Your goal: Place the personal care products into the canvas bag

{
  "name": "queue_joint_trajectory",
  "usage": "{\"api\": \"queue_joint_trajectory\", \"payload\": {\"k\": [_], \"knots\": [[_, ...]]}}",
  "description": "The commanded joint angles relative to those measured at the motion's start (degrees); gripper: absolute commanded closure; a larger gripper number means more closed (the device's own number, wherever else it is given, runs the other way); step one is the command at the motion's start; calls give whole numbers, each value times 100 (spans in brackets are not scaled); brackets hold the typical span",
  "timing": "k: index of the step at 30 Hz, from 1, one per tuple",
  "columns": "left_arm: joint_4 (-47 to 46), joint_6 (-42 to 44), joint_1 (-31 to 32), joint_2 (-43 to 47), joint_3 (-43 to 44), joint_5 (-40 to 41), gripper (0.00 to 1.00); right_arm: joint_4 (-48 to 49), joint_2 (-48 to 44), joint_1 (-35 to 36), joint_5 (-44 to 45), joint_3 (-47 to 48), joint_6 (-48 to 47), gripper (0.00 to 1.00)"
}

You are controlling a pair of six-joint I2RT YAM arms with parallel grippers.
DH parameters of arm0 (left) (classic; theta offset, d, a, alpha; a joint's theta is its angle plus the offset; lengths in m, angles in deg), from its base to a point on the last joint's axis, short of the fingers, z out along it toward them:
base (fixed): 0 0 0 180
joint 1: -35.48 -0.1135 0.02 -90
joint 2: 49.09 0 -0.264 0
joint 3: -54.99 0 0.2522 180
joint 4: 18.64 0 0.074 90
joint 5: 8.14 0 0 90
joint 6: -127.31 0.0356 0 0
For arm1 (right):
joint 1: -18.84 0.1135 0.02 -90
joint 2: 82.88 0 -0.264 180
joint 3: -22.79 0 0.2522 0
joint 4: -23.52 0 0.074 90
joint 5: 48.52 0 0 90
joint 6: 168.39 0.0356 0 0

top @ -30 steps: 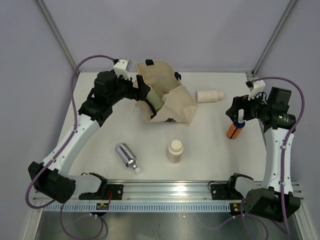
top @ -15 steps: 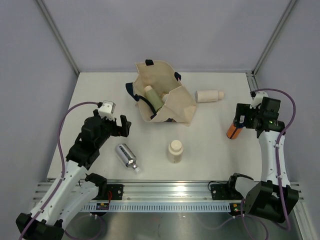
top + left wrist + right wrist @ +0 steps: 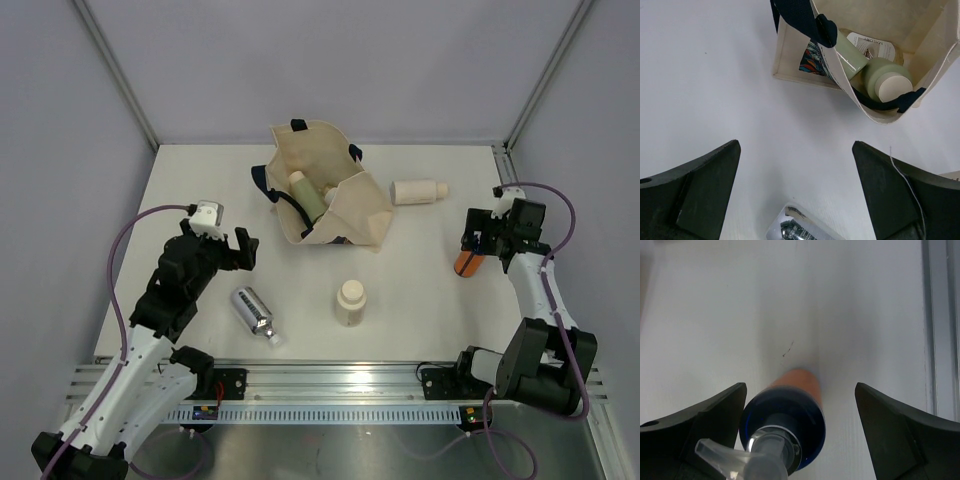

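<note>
The canvas bag (image 3: 335, 195) lies open at the table's back centre with two pale green bottles (image 3: 308, 197) inside; it also shows in the left wrist view (image 3: 880, 30) with the green bottles (image 3: 887, 82). A shiny silver bottle (image 3: 254, 312) lies front left, its end visible in the left wrist view (image 3: 800, 227). A beige bottle (image 3: 350, 302) stands front centre. A cream-white bottle (image 3: 418, 191) lies right of the bag. My left gripper (image 3: 238, 252) is open just above and behind the silver bottle. My right gripper (image 3: 478, 243) is open over the upright orange bottle (image 3: 468, 263), seen between the fingers (image 3: 785, 415).
A metal rail (image 3: 340, 385) runs along the table's near edge. A frame post and table edge (image 3: 940, 325) run close to the right of the orange bottle. Grey walls enclose the back and sides.
My left arm pulled back from the bag to hover open over the silver bottle. My right gripper dropped lower over the orange bottle, which stayed put.
</note>
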Motion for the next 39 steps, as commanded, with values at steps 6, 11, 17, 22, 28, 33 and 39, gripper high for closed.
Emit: {"api": "queue_joint_trajectory", "payload": {"k": [6,11,17,22,28,33,39], "knots": [[-340,-96,-32,-47,45,110,1,681,624,19,-1042,119,-458,25],[-322,-96,-40,23,36,163,1,566,888,19,-921,270,-687,30],[-331,-105,-40,50,18,207,1,294,941,19,-973,357,-1030,67],[-322,-105,-32,67,10,234,1,188,906,19,-1105,463,-1153,94],[-340,-113,-40,85,-17,234,1,-768,563,-16,-2334,963,-1188,100],[-270,-420,-40,76,-8,689,1,-1543,703,-130,-3599,1412,-1039,100],[-234,-456,-32,190,-8,332,1,-1930,914,-131,-5024,1772,-1039,100]]}}
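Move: Just ahead of the right hand, about 3 cm out, 1 cm left and 6 cm down, stands the orange pump bottle. From this hand the lying cream bottle is some 28 cm ahead, 16 cm left and 11 cm down, the canvas bag about 24 cm ahead and 43 cm left, and the standing cream bottle roughly 8 cm back and 32 cm left. The left hand has the orange bottle about 60 cm to its right, 5 cm ahead and 16 cm below. Easing forward about 3 cm and slightly down, the right hand closes its open fingers on the orange bottle's blue upper part, just under the pump. It pauses with that grip, then draws back a little and sweeps some 8 cm left towards the bag while rising about 5 cm, turning counter-clockwise and rolling left side up. ##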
